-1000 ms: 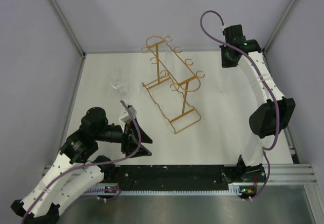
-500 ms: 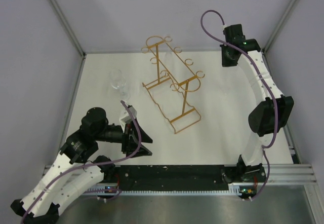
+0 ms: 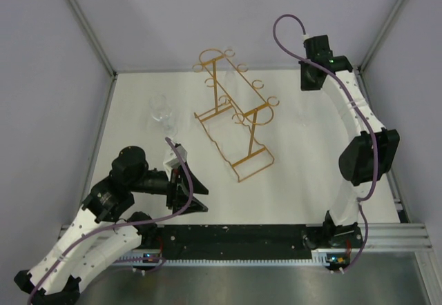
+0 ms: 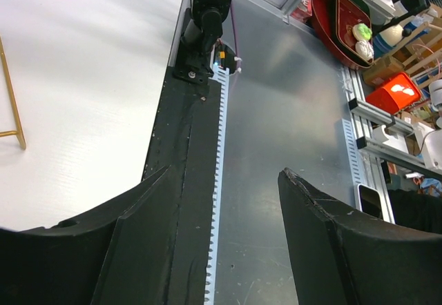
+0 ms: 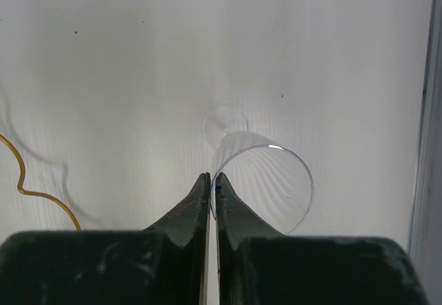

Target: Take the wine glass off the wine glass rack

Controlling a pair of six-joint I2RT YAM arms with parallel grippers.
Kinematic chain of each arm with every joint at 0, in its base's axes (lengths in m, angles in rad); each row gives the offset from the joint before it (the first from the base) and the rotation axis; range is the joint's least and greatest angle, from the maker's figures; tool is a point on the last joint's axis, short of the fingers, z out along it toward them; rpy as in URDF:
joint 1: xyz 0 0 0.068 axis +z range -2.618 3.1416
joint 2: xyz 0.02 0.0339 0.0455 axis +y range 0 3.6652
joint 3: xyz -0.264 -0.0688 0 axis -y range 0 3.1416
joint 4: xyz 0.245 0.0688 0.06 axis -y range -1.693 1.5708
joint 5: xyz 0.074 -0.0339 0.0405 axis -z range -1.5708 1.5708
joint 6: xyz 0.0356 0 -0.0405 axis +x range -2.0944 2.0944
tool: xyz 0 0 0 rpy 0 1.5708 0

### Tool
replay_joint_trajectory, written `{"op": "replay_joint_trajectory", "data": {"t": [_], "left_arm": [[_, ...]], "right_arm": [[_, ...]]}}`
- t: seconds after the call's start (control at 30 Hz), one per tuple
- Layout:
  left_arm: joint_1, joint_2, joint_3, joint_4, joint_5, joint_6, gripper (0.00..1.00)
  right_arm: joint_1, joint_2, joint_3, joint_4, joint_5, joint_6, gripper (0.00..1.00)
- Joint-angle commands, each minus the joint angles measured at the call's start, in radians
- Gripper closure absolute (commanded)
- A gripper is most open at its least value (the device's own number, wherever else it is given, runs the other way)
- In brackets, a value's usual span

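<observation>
In the right wrist view my right gripper (image 5: 213, 177) is shut on the rim of the wine glass (image 5: 273, 181), a clear stemmed glass seen from above. Its round foot (image 5: 224, 121) shows below against the white table; I cannot tell whether it touches. The gold wire wine glass rack (image 3: 235, 115) stands mid-table, to the left of that gripper (image 3: 309, 84), and its wavy base edge (image 5: 27, 181) is apart from the glass. My left gripper (image 3: 193, 189) is open and empty near the front edge, its fingers (image 4: 138, 215) high over the white table just behind the black strip.
A second clear glass (image 3: 163, 112) stands upright on the table left of the rack. Grey walls close in the back and both sides. A black strip (image 4: 186, 146) and metal rail run along the near edge.
The right arm has shifted very slightly with the glass still pinched. The left arm has not moved.
</observation>
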Motion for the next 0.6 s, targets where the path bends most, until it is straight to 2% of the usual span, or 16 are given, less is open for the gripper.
{"op": "replay_joint_trajectory", "data": {"t": [0.0,0.57], "left_arm": [[-0.006,0.004,0.009,0.015,-0.006,0.019,0.34],[-0.015,0.012,0.014,0.009,-0.019,0.027,0.34]], "right_arm": [[-0.009,-0.005,-0.007,0.059,0.005,0.021,0.98],[-0.011,-0.034,-0.015,0.067,0.018,0.012,0.74]]}}
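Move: The right hand, shut, pinches the near-left wall of the wine glass at its rim; the glass stands below, its middle about 3 cm to the hand's right, level with it fore and aft, and roughly 9 cm down. The rack's middle lies some 21 cm to the hand's left and 7 cm back. Another glass hangs on it, about 23 cm left and 1 cm ahead. From the left hand, the wine glass is some 38 cm ahead and 36 cm to the right. The right fingers let go of the wine glass's rim, parting evenly to about a quarter open so that the left side of the rim sits free in the gap between the tips. The hand otherwise stays practically in place, sinking only about half a centimetre, with no real turn of the wrist, still pointing forward and down. ##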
